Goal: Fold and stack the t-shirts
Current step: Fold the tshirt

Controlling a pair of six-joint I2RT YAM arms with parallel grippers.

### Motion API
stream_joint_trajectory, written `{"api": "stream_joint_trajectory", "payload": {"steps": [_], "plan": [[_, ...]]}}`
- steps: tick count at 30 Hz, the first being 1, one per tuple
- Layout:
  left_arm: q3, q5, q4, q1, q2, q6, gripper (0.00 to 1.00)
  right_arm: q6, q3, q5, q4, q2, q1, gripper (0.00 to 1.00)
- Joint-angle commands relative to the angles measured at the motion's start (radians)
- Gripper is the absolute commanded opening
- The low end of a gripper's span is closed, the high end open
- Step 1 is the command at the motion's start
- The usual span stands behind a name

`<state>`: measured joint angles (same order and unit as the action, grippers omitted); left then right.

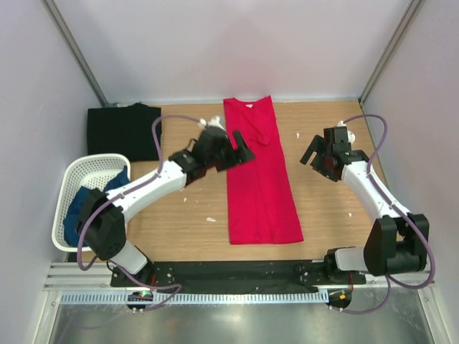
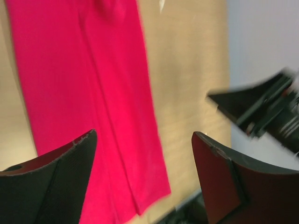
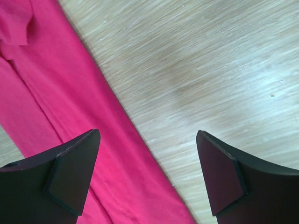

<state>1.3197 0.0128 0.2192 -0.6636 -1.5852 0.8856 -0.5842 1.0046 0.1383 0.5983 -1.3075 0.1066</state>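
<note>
A bright red t-shirt [image 1: 259,179] lies folded lengthwise into a long strip down the middle of the wooden table, neck end at the back. A black t-shirt [image 1: 123,131] lies flat at the back left. A dark blue t-shirt [image 1: 92,198] is bunched inside the white basket. My left gripper [image 1: 242,147] hovers open over the red strip's left edge near its upper part; in the left wrist view the red t-shirt [image 2: 88,93] lies below the empty left gripper [image 2: 145,140]. My right gripper [image 1: 314,152] stands open just right of the strip; under this right gripper [image 3: 148,135] the red t-shirt's edge [image 3: 60,107] runs diagonally.
The white mesh basket [image 1: 70,188] stands at the left edge of the table. Grey walls close in the left, back and right sides. Bare wood [image 1: 330,215] shows right of the red strip and between it and the basket. Small white scraps [image 1: 211,219] lie on the wood.
</note>
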Motion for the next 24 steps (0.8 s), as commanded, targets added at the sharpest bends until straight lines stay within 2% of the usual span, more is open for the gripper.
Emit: {"api": "stream_joint_trajectory", "payload": {"steps": [1,4,8,15,24], "plan": [[-0.183,-0.125,-0.026,-0.162,0.062,0.247,0.80,0.052,-0.026,-0.072,-0.129,-0.033,-0.030,0.90],[-0.269,-0.192,-0.029,-0.307,0.076,0.370,0.75,0.058,-0.067,-0.123,-0.173,-0.061,-0.070,0.90],[-0.263,-0.223,-0.011,-0.433,-0.001,0.464,0.72,0.058,-0.145,-0.163,-0.207,-0.047,-0.094,0.90],[-0.226,-0.212,0.025,-0.513,-0.142,0.601,0.68,0.058,-0.201,-0.154,-0.230,0.004,-0.094,0.90],[-0.155,-0.217,0.037,-0.573,-0.232,0.631,0.62,0.060,-0.221,-0.149,-0.235,0.036,-0.093,0.90]]}}
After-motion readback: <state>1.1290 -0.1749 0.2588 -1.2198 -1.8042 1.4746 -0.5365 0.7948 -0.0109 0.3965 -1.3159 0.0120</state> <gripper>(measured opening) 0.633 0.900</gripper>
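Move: The shirt's near hem, around its middle, lies about 26 cm back from the left hand, 10 cm to its right and 22 cm below. Of that spot, the hem's left corner is some 11 cm to the left and its right corner 11 cm to the right, both level with it; the collar end lies about 56 cm farther out and 5 cm to the left. From the right hand, mid-hem is roughly 23 cm back, 19 cm left and 12 cm below. The shirt's near end is what the left hand heads for: it sweeps back some 21 cm over the cloth while sinking about 17 cm and drifting right, fast at first, then slowing. Its fingers tip down nearly 30 degrees and narrow partway, still empty. The right hand, open, sinks about 5 cm net beside the shirt's right edge. ##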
